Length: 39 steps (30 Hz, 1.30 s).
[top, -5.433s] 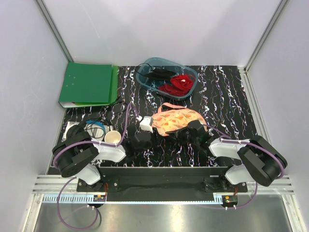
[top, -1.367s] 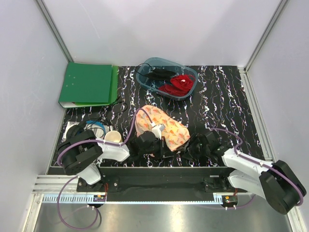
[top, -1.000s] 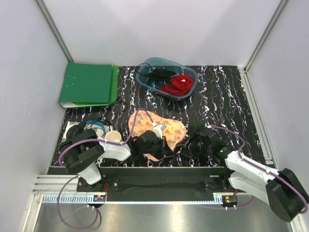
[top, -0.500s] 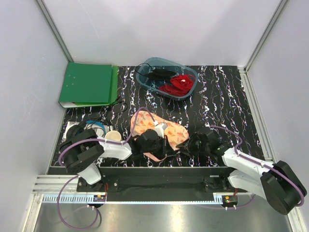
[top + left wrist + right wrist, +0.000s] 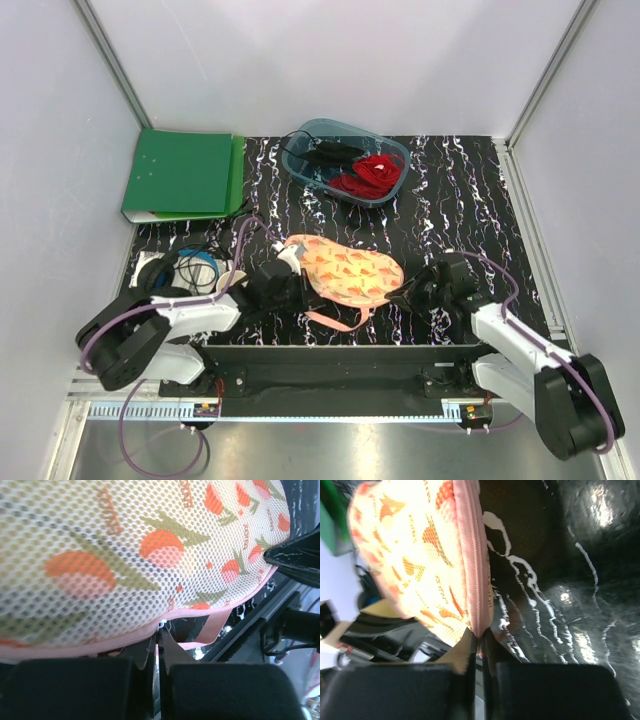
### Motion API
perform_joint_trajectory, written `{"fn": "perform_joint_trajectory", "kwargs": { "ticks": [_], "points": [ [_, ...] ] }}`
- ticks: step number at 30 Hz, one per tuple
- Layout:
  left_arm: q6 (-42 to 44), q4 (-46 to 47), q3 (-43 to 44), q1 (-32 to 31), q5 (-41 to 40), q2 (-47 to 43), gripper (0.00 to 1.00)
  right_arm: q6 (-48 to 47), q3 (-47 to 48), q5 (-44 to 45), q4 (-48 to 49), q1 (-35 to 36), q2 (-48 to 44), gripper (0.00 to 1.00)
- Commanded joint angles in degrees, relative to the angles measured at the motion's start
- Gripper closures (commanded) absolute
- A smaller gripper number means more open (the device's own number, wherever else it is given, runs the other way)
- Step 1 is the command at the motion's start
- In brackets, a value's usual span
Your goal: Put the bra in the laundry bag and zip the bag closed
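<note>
The laundry bag (image 5: 350,272), peach-pink mesh with orange-red print, lies folded shut on the black marbled table (image 5: 460,190) between my two arms. My left gripper (image 5: 290,262) is shut at the bag's left end. In the left wrist view its tips (image 5: 159,637) pinch the pink trim right by a small white zip pull (image 5: 162,625), under the mesh of the bag (image 5: 150,555). My right gripper (image 5: 405,293) is shut on the bag's right edge. In the right wrist view the gripper (image 5: 479,639) clamps the pink zip seam (image 5: 472,570). The bra is hidden.
A blue-grey tub (image 5: 392,150) with red and black garments stands at the back centre. A green binder (image 5: 185,175) lies at the back left. A cup (image 5: 232,277) and coiled cables (image 5: 195,265) sit by the left arm. A pink strap loop (image 5: 340,320) trails off the bag's near edge.
The right gripper has closed on the bag's right edge. The left gripper pulled leftwards and the bag now lies stretched out flatter between the two.
</note>
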Motion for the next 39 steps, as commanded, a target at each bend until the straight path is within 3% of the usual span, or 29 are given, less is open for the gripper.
{"fn": "perform_joint_trajectory", "kwargs": {
  "ticks": [1, 4, 7, 9, 13, 14, 16, 21, 23, 28, 31, 39],
  "points": [
    [6.6, -6.6, 1.7, 0.0, -2.3, -3.3, 1.0, -13.4, 8.3, -2.6, -5.0, -1.6, 7.1, 0.74],
    [4.1, -3.1, 3.4, -1.9, 0.1, -1.8, 1.0, -17.5, 14.6, -2.1, -11.9, 0.2, 9.0, 0.48],
    [0.9, 1.0, 5.4, -5.1, 1.3, 1.7, 1.0, -15.4, 18.1, 2.9, -18.5, 6.2, 5.7, 0.35],
    [-1.5, 3.0, 7.2, -7.3, 1.2, 4.5, 1.0, -9.5, 17.3, 3.0, -18.1, 9.2, 2.3, 0.34],
    [-4.8, 8.9, 9.8, -9.7, 1.5, 8.4, 1.0, 8.2, 8.6, 5.1, -5.1, 17.9, -4.7, 0.32],
    [-5.3, 9.4, 10.4, -10.0, 1.5, 8.8, 1.0, 14.2, 5.8, 6.7, -4.1, 20.1, -6.2, 0.32],
    [-6.3, 10.5, 10.7, -10.6, 1.3, 9.4, 1.0, 16.6, 4.8, 12.2, -6.2, 21.7, -10.6, 0.27],
    [-6.7, 10.6, 9.1, -10.6, 0.8, 8.4, 1.0, 10.3, 8.7, 19.9, -18.5, 22.3, -14.1, 0.24],
    [-6.7, 9.9, 8.0, -10.6, 0.0, 6.8, 1.0, 7.5, 9.8, 18.9, -21.4, 22.2, -13.5, 0.24],
    [-7.1, 8.8, 5.7, -10.5, -2.7, 4.4, 1.0, 6.8, 7.8, 7.8, -17.8, 22.4, -9.3, 0.23],
    [-7.6, 8.3, 4.2, -10.5, -4.3, 2.5, 1.0, 5.7, 6.7, 6.3, -17.3, 22.5, -8.1, 0.23],
    [-8.0, 6.3, -0.3, -10.9, -4.5, -1.3, 1.0, 3.3, 7.7, 15.3, -10.9, 19.9, 1.7, 0.23]
  ]
}}
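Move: The left fingers already pinch the laundry bag's near edge at its left end, and the bag's middle lies about 7 cm ahead and 8 cm right of them. The right fingers are shut on its near right corner, its middle some 6 cm ahead and 9 cm to their left, a little lower. The strap loop lies about 5 cm back and 5 cm right of the left hand; the mug stands roughly 20 cm left and 5 cm ahead of that hand. The right fingers let go of the bag's corner, opening wide as the hand lifts about 6 cm, swings back and left, then sinks with jaws open to the slack right end of the bag, turned some 10 degrees counter-clockwise. The left hand keeps its pinch, carrying the edge about 7 cm right, a little back and up, then returns about 2 cm left. ##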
